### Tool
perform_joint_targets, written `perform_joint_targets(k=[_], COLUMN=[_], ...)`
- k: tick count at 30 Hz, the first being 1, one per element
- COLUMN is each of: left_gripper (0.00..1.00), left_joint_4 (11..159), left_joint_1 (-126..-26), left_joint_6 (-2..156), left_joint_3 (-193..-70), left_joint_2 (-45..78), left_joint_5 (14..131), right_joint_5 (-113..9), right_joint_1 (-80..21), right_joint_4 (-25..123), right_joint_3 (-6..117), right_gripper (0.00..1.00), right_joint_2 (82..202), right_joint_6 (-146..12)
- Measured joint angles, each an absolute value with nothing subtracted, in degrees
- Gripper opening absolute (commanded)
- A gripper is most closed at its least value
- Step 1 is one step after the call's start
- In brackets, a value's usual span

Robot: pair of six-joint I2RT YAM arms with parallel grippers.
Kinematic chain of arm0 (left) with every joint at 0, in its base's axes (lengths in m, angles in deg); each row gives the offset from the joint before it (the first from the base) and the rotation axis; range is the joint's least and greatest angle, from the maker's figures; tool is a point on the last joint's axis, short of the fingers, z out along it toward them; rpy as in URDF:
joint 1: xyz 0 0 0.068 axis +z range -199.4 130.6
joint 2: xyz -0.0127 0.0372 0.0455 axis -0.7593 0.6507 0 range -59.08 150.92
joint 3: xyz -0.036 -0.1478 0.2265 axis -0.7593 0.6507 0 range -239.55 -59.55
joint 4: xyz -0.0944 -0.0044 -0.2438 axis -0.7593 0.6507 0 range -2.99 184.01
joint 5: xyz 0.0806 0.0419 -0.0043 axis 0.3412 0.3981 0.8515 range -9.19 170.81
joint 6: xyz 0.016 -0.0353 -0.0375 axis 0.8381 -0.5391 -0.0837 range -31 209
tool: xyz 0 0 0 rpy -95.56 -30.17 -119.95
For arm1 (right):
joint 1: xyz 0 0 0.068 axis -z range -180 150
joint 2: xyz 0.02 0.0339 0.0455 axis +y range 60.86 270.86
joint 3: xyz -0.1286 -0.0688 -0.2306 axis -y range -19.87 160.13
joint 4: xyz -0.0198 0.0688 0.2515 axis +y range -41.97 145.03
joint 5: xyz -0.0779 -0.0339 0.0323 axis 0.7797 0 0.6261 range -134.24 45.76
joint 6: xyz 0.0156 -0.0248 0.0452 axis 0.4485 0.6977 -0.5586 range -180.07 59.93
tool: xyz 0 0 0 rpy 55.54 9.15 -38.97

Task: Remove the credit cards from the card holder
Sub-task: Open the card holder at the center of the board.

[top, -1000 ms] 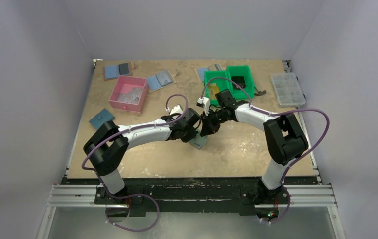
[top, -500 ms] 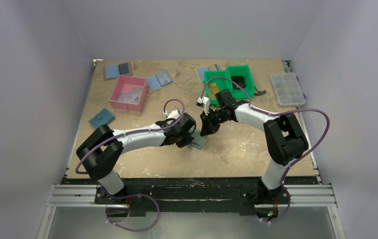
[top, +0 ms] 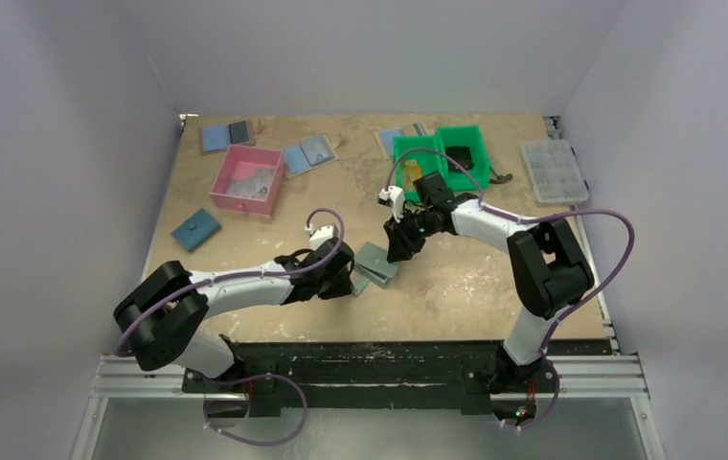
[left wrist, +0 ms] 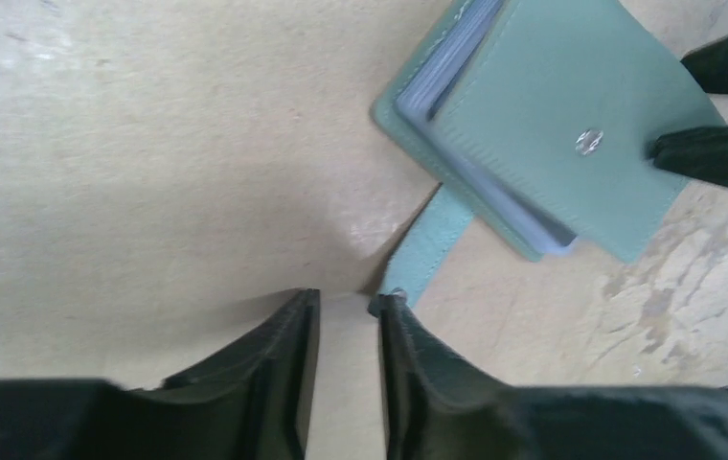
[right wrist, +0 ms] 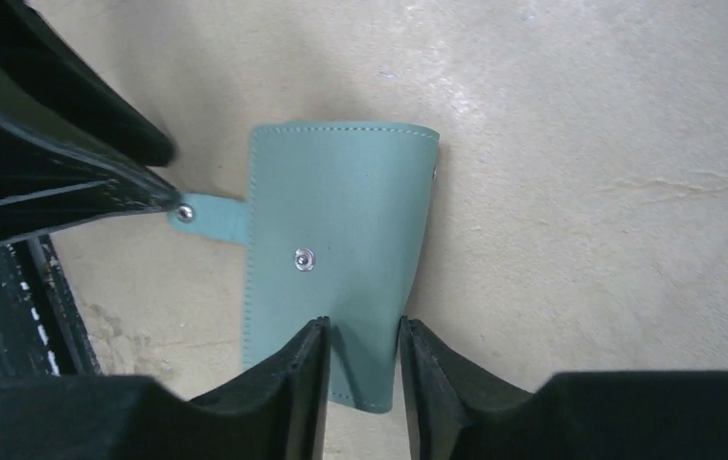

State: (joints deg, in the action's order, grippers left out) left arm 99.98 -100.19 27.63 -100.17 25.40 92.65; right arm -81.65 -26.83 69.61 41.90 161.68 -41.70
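The card holder [top: 376, 262] lies on the table with its cover partly raised, grey-green side up, with a snap stud [right wrist: 304, 259] on its cover. Its strap [left wrist: 432, 244] sticks out toward my left gripper [left wrist: 346, 299], which is open a narrow gap with only bare table between the fingers. The strap's tip touches the right fingertip [left wrist: 391, 309]. My right gripper [right wrist: 360, 331] hovers open over the holder's opposite edge [right wrist: 365, 383], fingers apart above the cover. No credit cards show; only pale edges [left wrist: 456, 105] sit between the covers.
A pink bin [top: 245, 179] stands at back left, green bins [top: 440, 158] at back centre, a clear compartment box [top: 554, 171] at back right. A dark blue wallet [top: 195, 229] lies left. Blue-grey folders [top: 307, 153] lie along the back.
My left arm drew back toward the near left and its jaws opened off the strap. The right jaws widened. The holder now lies between the two grippers.
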Motion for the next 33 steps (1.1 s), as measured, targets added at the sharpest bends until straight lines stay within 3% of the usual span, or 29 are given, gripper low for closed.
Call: perform_joint_targets(k=[2, 5, 10, 20, 33], left_gripper=[0.43, 0.48, 0.57, 0.63, 0.67], left_joint_4=[100.35, 101.03, 101.23, 96.09, 89.12], left_joint_1=[-100.19, -100.17, -100.04, -95.10, -91.80], left_joint_6=[29.32, 31.50, 35.04, 42.52, 55.87], left_joint_3=[-98.75, -98.29, -98.29, -98.20, -99.47], left_joint_2=[23.44, 21.10, 16.81, 8.07, 6.76], left_joint_5=[93.52, 94.66, 95.09, 88.60, 81.63], right_joint_5=[-79.97, -77.39, -74.24, -82.66, -95.47], right_joint_1=[-26.83, -26.83, -26.61, -22.74, -14.61], right_joint_4=[69.53, 69.44, 69.40, 75.86, 86.53], right_joint_3=[41.90, 41.90, 41.90, 41.93, 41.75], right_gripper=[0.58, 0.68, 0.76, 0.77, 0.79], right_joint_2=[161.65, 161.17, 156.69, 149.04, 137.41], right_joint_6=[-41.53, -41.35, -40.52, -28.57, -13.90])
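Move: The card holder's middle lies about 4 cm ahead of the left hand and 6 cm to its right, nearly level with the fingertips; the end of its loose strap is right beside them, about 1 cm ahead and 1 cm to the right. From the right hand, the card holder's middle is some 3 cm left, 2 cm back and 3 cm below. The green box stands about 20 cm ahead of the right hand and 12 cm to its right. The card holder is let go and left on the board with its strap already undone: the right fingers open wide and come free of its right-hand edge, edging forward first, then climbing about 13 cm while going right and a little back. The left hand opens beside the strap end, shifts slightly left, then rises a similar height and some 4 cm forward. Both wrists tilt up roughly 25 degrees. ##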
